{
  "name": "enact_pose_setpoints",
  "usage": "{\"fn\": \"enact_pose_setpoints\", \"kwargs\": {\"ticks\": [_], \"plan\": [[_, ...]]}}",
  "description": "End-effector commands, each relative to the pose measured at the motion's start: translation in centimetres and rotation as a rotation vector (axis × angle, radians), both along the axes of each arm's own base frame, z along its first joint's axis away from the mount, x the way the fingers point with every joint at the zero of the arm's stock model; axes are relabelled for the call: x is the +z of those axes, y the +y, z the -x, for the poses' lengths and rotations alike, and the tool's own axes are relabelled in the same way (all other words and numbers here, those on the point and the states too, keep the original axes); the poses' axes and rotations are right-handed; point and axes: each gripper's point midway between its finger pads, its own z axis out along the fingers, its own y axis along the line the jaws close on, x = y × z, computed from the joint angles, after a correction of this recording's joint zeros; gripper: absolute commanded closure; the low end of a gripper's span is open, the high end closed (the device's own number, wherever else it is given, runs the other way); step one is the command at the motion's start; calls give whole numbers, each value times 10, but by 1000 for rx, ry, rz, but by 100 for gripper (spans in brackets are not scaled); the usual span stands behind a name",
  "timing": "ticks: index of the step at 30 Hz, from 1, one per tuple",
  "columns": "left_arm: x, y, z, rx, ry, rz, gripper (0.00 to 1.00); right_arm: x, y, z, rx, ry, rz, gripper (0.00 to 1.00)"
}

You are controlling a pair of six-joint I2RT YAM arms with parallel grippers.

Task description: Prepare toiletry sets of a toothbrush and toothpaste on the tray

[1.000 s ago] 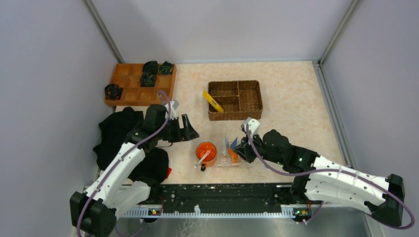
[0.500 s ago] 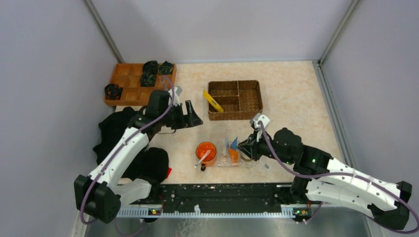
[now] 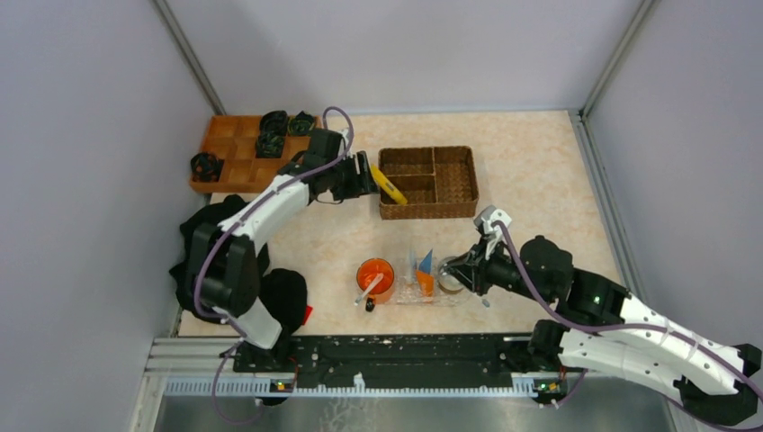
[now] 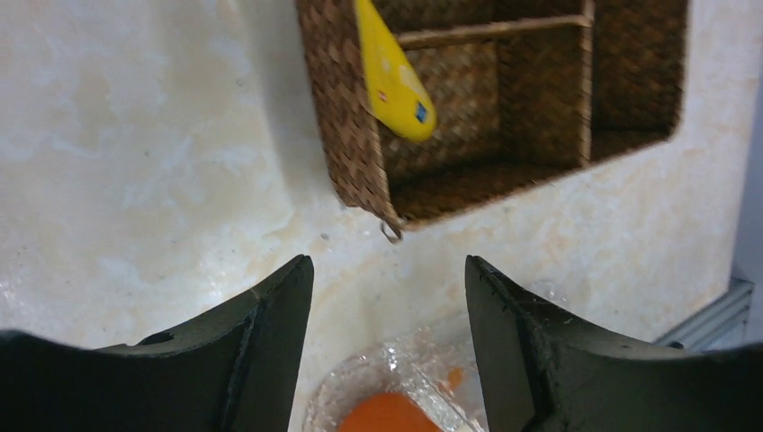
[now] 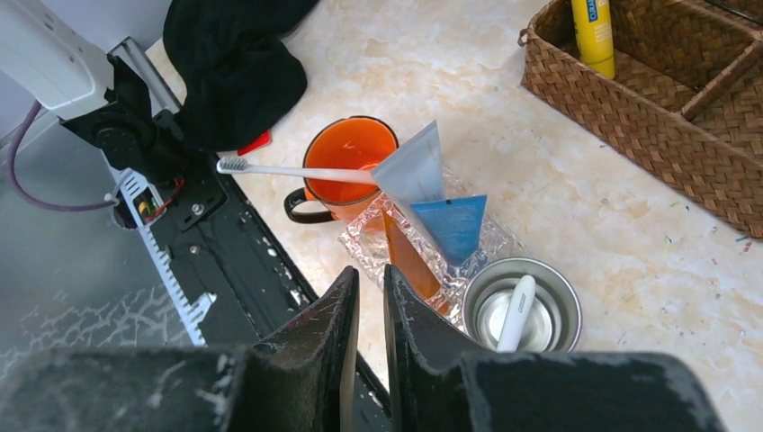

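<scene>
The clear bumpy tray (image 3: 407, 293) (image 5: 493, 241) lies near the front edge. It holds a blue tube (image 5: 454, 225), a grey-blue tube (image 5: 412, 171) and an orange tube (image 5: 407, 256). One white toothbrush (image 5: 279, 169) lies across the orange mug (image 3: 375, 275) (image 5: 342, 148). Another toothbrush (image 5: 516, 313) stands in the steel cup (image 3: 447, 277) (image 5: 551, 297). A yellow tube (image 3: 389, 185) (image 4: 391, 76) leans over the wicker basket's left wall. My left gripper (image 3: 367, 174) (image 4: 387, 270) is open and empty, just left of that tube. Just off the cup, my right gripper (image 3: 455, 270) (image 5: 371, 270) is open only a crack, empty.
The brown wicker basket (image 3: 454, 183) (image 4: 351, 153) sits behind the tray. An orange wooden compartment tray (image 3: 236, 164) with dark bundles stands at the back left. Black cloth (image 3: 211, 238) (image 5: 229, 58) lies at the left. A black rail (image 3: 396, 353) runs along the front edge.
My left arm swung from beside the mug up to the basket's left side, its jaws narrowing a little. My right arm drew back to the right, uncovering the steel cup.
</scene>
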Motion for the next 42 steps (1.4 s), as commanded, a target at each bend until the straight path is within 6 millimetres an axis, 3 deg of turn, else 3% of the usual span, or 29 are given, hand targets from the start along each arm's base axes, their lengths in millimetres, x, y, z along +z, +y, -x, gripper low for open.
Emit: {"fn": "enact_pose_setpoints", "kwargs": {"ticks": [1,11,17,20,29,38,42], "plan": [[-11,8,-36,57,-31,-89,31,24,-5,2,-12,-25,-53,84],[-9,1,-77,89,-78,-116,33,14,-3,3,-5,-18,-53,84],[-10,-6,-91,77,-91,-110,50,10,-3,2,-6,-20,-39,83],[-16,-9,-92,59,-78,-106,57,9,-4,2,-8,-18,-37,83],[-25,-10,-89,41,-63,-111,61,6,-3,1,-9,-17,-32,83],[-18,-14,-96,24,-87,-109,91,3,-1,1,-6,-12,-20,83],[0,-17,-90,4,-114,-78,99,2,-1,0,-8,-11,-15,83]]}}
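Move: The yellow toothpaste leans in the basket's near-left compartment. Its middle is about 4 cm ahead of the left hand, 6 cm to the right and 6 cm below; its raised upper end is some 9 cm ahead, 1 cm right and 2 cm down. The basket's middle lies roughly 4 cm ahead, 19 cm right and 11 cm below. From the right hand the toothpaste is about 24 cm ahead, 16 cm left and 15 cm lower. The left fingers come to pinch the upper end of the yellow toothpaste, where it sticks up over the basket's left wall. The hand reaches forward about 8.5 cm to get there, dipping some 3 cm early on, then stays there while the fingers go from well open to nearly shut. ##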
